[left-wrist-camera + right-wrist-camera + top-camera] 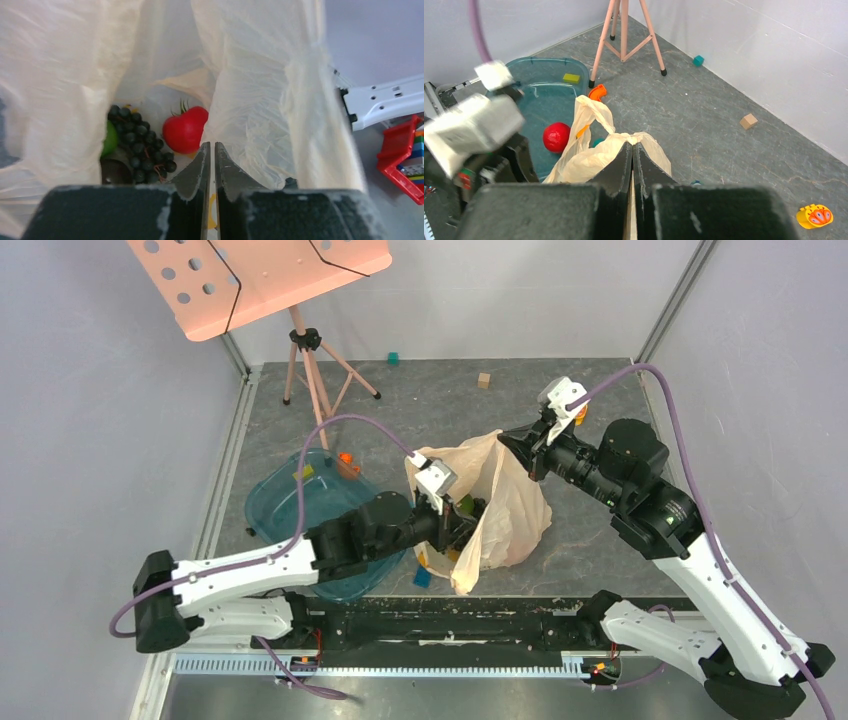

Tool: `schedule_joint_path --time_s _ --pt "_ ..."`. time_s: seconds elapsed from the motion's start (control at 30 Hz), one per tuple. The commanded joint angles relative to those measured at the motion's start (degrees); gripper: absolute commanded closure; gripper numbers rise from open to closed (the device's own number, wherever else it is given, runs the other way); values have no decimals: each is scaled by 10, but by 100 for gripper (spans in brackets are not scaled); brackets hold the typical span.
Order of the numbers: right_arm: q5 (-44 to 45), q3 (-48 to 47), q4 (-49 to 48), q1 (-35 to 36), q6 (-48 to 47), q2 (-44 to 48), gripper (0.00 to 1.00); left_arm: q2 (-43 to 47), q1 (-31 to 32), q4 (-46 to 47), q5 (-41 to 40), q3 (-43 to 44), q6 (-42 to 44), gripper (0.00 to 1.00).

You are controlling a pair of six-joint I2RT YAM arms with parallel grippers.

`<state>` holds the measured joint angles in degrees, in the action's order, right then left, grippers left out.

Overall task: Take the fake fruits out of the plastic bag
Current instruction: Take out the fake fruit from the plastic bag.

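Observation:
The peach-beige plastic bag (505, 510) stands mid-table, its mouth facing my left arm. My right gripper (512, 445) is shut on the bag's gathered top (631, 139) and holds it up. My left gripper (210, 146) reaches into the mouth, its jaws closed to a thin slit with nothing between them. Deep inside lie a glossy red fruit (186, 129) and a bunch of dark grapes (137, 145) beside a green piece (109, 140). Another red fruit (556, 136) rests in the teal tray (544, 95).
The teal tray (285, 505) lies left of the bag under my left arm, holding a yellow-green block (571, 78). An orange piece (347, 458), a blue block (422, 578), a wooden block (484, 380), a teal block (394, 358) and a music stand's tripod (312, 380) stand around.

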<state>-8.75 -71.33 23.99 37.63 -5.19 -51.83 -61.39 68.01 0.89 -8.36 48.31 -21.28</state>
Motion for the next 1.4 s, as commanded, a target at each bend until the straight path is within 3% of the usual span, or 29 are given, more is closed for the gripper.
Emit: schedule_joint_path --time_s 0.0,0.1,0.3,0.83,1.37 --pt "2 -7 -24 -2 -1 1 100 -59 2 70 23 -18 -49 85" --pt "-3 -8 -24 -1 2 0 100 -103 0 89 -4 -17 -62 75" --pt "-13 -9 -25 -1 9 -1 100 -193 -12 109 -24 14 -90 70" --pt "-25 6 -35 -1 17 0 100 -356 -2 112 44 100 -125 14" --pt "-26 15 -33 -1 14 6 100 -476 17 58 20 182 -118 9"
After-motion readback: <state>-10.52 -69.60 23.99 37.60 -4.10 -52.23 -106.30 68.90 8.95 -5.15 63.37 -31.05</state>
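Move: Down inside the plastic bag, the tomato lies about 12 cm to the left hand's right, 5 cm ahead and some 22 cm below it. The black grapes sit roughly 9 cm ahead and 7 cm right of that hand, and the green fruit about 12 cm ahead and 3 cm right, both as low as the tomato. From the right hand, which holds the bag's rim, the tomato is about 36 cm below, 5 cm back and 6 cm right. Sinking into the bag's mouth, the left hand drops about 18 cm towards the tomato and works some 12 cm to its right, the early part mostly downward. Its nearly shut fingers spread wide on the way and tip some 20 degrees further down, ending astride the tomato without closing. The right hand keeps its pinch on the rim, easing down a centimetre or two. ##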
